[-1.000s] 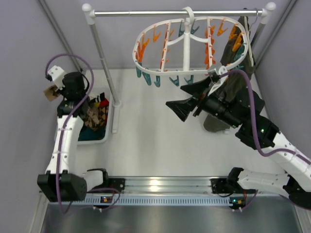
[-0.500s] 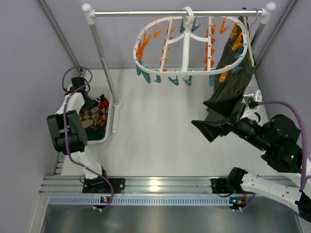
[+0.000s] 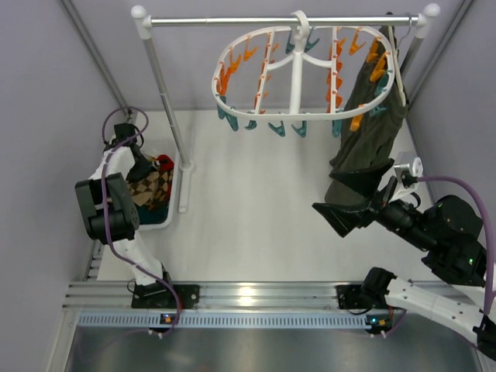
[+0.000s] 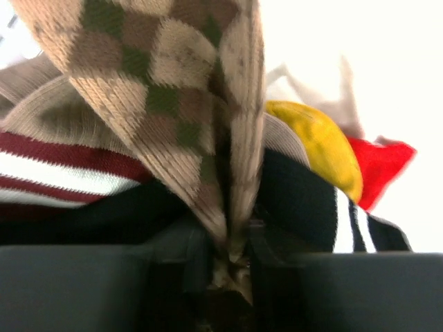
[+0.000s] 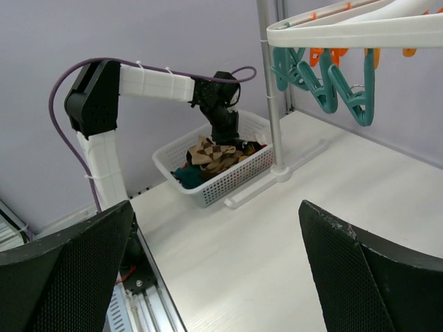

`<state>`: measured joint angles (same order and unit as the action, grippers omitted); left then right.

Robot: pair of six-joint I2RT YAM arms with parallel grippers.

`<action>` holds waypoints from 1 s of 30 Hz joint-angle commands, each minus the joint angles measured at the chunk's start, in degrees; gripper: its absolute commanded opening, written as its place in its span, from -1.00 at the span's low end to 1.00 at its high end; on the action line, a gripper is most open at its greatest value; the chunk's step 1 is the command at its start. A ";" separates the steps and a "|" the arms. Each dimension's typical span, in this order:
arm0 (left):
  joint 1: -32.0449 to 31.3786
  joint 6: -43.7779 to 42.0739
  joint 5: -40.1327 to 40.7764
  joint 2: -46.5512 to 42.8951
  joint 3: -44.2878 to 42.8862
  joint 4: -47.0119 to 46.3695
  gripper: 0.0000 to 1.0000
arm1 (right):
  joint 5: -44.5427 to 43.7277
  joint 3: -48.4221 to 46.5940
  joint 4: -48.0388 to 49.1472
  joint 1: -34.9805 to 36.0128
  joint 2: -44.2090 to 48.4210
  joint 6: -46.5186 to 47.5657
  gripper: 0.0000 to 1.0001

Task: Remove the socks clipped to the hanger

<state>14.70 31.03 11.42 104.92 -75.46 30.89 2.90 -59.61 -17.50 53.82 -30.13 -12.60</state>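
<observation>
The white oval hanger (image 3: pixel 297 77) hangs by its hook from the rack rail, and its orange and teal pegs hold no socks that I can see. It also shows in the right wrist view (image 5: pixel 353 31). My left gripper (image 3: pixel 143 167) is down in the white basket (image 3: pixel 175 198). In the left wrist view the left gripper (image 4: pixel 232 256) is letting go of a brown-and-tan argyle sock (image 4: pixel 173 104). That sock lies over a maroon-white striped cuff (image 4: pixel 55 159) and a black sock (image 4: pixel 297 200). My right gripper (image 3: pixel 345 201) is open and empty, high at the right, apart from the hanger.
A dark olive garment (image 3: pixel 368 132) hangs at the hanger's right end, just above my right gripper. The rack's upright pole (image 3: pixel 167 101) and its foot (image 3: pixel 184 198) stand beside the basket (image 5: pixel 235 181). Yellow and red fabric (image 4: pixel 325 149) also lies in the basket.
My left gripper came down from beside the wall into the basket with the argyle sock. My right gripper drew back from under the hanger to the right and nearer the front.
</observation>
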 commanded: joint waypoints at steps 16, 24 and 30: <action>-3.69 -9.93 -7.37 -30.18 -3.82 4.79 0.97 | -20.77 0.02 -4.65 -0.39 -2.74 1.53 0.99; -14.35 -16.96 -6.23 -45.58 2.86 8.39 0.97 | -44.71 -2.60 -16.93 -0.39 -5.29 -0.23 0.99; -18.30 -19.42 -6.33 -58.33 6.55 11.20 0.97 | -51.85 -4.54 -23.10 -0.39 -5.73 -0.58 0.99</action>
<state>-2.94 14.48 5.08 51.44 -69.91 39.53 -41.30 -60.31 -35.22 53.82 -36.07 -12.43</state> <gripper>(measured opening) 0.984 0.993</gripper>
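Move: The argyle sock is still pinched low in the left fingers, over the sock pile; the basket's middle is about 5 cm back, 2 cm left and 3 cm below that hand. The yellow sock lies some 6 cm ahead and 3 cm right of the left hand, the red one 5 cm ahead and 9 cm right, the stand's foot 17 cm right and 1 cm ahead. From the empty right hand the basket's middle is some 57 cm left, 23 cm ahead and 40 cm lower. The argyle sock is let go onto the pile as the left fingers spread wide; that hand climbs about 26 cm out of the basket, at first nearly straight up, then swings back and right, its fingertips tipping up and turning clockwise. The right hand, still empty and wide open, goes forward, right and down about 9 cm each, turning some 45 degrees clockwise. ##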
